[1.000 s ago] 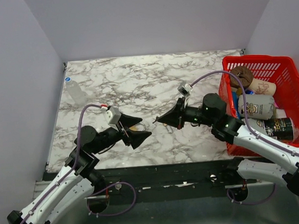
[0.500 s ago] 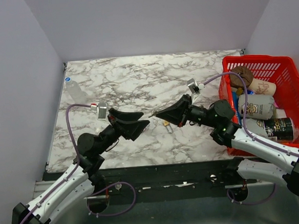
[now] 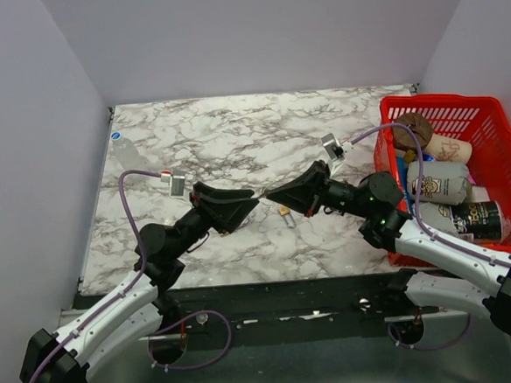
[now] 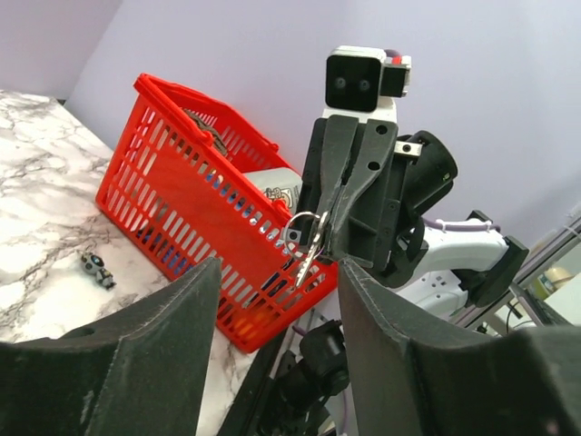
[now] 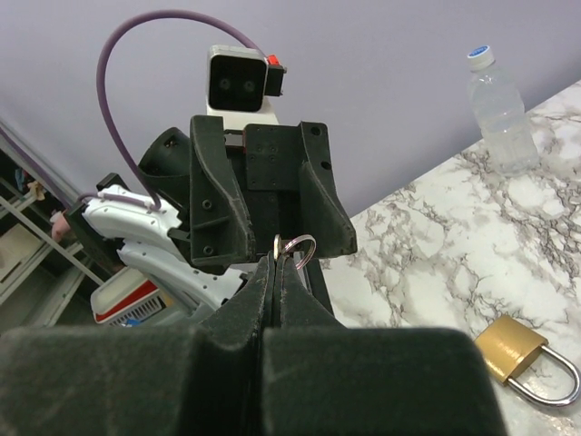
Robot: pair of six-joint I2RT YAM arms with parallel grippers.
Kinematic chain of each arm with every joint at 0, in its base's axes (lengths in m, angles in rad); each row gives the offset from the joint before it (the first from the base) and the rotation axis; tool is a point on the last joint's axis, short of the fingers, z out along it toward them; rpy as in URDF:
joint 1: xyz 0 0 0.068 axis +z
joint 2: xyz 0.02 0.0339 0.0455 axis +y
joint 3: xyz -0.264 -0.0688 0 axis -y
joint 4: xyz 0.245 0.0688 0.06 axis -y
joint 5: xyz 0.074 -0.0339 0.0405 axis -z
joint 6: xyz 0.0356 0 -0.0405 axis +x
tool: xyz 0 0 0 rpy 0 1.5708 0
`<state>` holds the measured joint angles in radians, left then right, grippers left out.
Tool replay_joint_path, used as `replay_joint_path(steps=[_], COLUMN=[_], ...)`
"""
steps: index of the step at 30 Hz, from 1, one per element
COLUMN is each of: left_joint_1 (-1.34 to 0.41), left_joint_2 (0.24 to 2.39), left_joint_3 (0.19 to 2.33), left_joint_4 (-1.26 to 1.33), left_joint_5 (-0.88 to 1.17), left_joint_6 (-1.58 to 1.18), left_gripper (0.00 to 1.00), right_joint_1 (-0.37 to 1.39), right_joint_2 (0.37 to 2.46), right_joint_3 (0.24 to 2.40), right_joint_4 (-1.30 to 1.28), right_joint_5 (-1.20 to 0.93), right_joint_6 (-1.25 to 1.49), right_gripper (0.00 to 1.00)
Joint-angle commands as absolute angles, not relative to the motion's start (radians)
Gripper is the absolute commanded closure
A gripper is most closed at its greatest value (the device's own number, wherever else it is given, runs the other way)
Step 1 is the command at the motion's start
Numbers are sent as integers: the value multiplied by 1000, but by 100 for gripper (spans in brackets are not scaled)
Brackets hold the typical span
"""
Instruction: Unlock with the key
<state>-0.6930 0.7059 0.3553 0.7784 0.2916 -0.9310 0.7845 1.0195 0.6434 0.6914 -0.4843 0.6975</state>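
My right gripper (image 3: 272,196) (image 5: 277,265) is shut on a small silver key (image 5: 280,247) with a split ring (image 4: 305,227), held above the table at mid-height. The key's blade (image 4: 310,259) points toward my left gripper (image 3: 246,209) (image 4: 277,277). That gripper faces it tip to tip, and its jaws stand apart with nothing between them. The key hangs just beyond that gap. A small brass padlock (image 5: 525,360) (image 3: 285,215) lies on the marble table (image 3: 234,140), below and slightly on the near side of the right gripper. In the left wrist view the padlock (image 4: 96,269) is out of sight.
A red basket (image 3: 392,110) (image 4: 182,177) with cans and packets stands at the right edge of the table. At the far left stands a clear plastic bottle (image 3: 128,155) (image 5: 497,113). Grey walls close off the table's left, right and back sides.
My left gripper has risen and swung right to face the key, and its jaws have narrowed. The right gripper shifted slightly right and up with the key, then held still.
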Motion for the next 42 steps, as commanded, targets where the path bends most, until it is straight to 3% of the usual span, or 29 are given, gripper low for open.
replay_joint_path(steps=[1,4,17,23,26,30,33,34,37,40,42], left_joint_1=[-703,-703,-719,-722,-721,-719,-709,-706,-690,-687,-687], left_joint_2=[716,721,758,755,746,694,658,654,681,745,803], left_joint_3=[354,356,353,356,350,359,426,449,544,632,686], left_joint_4=[870,868,899,893,874,760,513,370,144,4,-69], left_joint_5=[313,313,327,327,304,304,340,353,472,651,736], left_joint_6=[-945,-945,-965,-959,-953,-899,-780,-703,-597,-483,-405], left_gripper=[44,58,60,82,100,100,100,100,100,100,100], right_joint_1=[788,788,788,788,790,790,788,785,781,778,778], right_joint_2=[1025,1026,1025,1028,1031,1017,990,976,947,931,939], right_joint_3=[629,624,617,612,621,664,716,759,828,865,906], right_joint_4=[732,732,729,716,683,568,360,244,27,-142,-210], right_joint_5=[-495,-492,-480,-472,-472,-482,-491,-498,-506,-535,-575], right_joint_6=[693,693,692,689,678,620,507,445,323,226,183], right_gripper=[99,99,99,99,99,99,88,73,47,31,29])
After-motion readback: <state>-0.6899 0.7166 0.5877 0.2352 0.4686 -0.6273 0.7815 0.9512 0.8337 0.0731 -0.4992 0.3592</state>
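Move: The key is in my shut right fingertips, about 2 cm to the right of my left hand's pinch point and 1 cm above it, level with it fore and aft; from my right hand it is some 2 cm left. The big padlock lies on the table roughly 12 cm ahead of my left hand, 8 cm to its left and 26 cm below. The small padlock is about 12 cm ahead and 8 cm right of that left hand, equally low. I nudge my left hand about 1 cm right towards the key and close its half-open fingers until they pinch it, while my right hand keeps its grip and sinks about a centimetre. Then my right fingers open and let go; both hands drop some 2 to 3 cm, tipping their fingers down about 20 degrees, and the right backs off slightly to the right. ##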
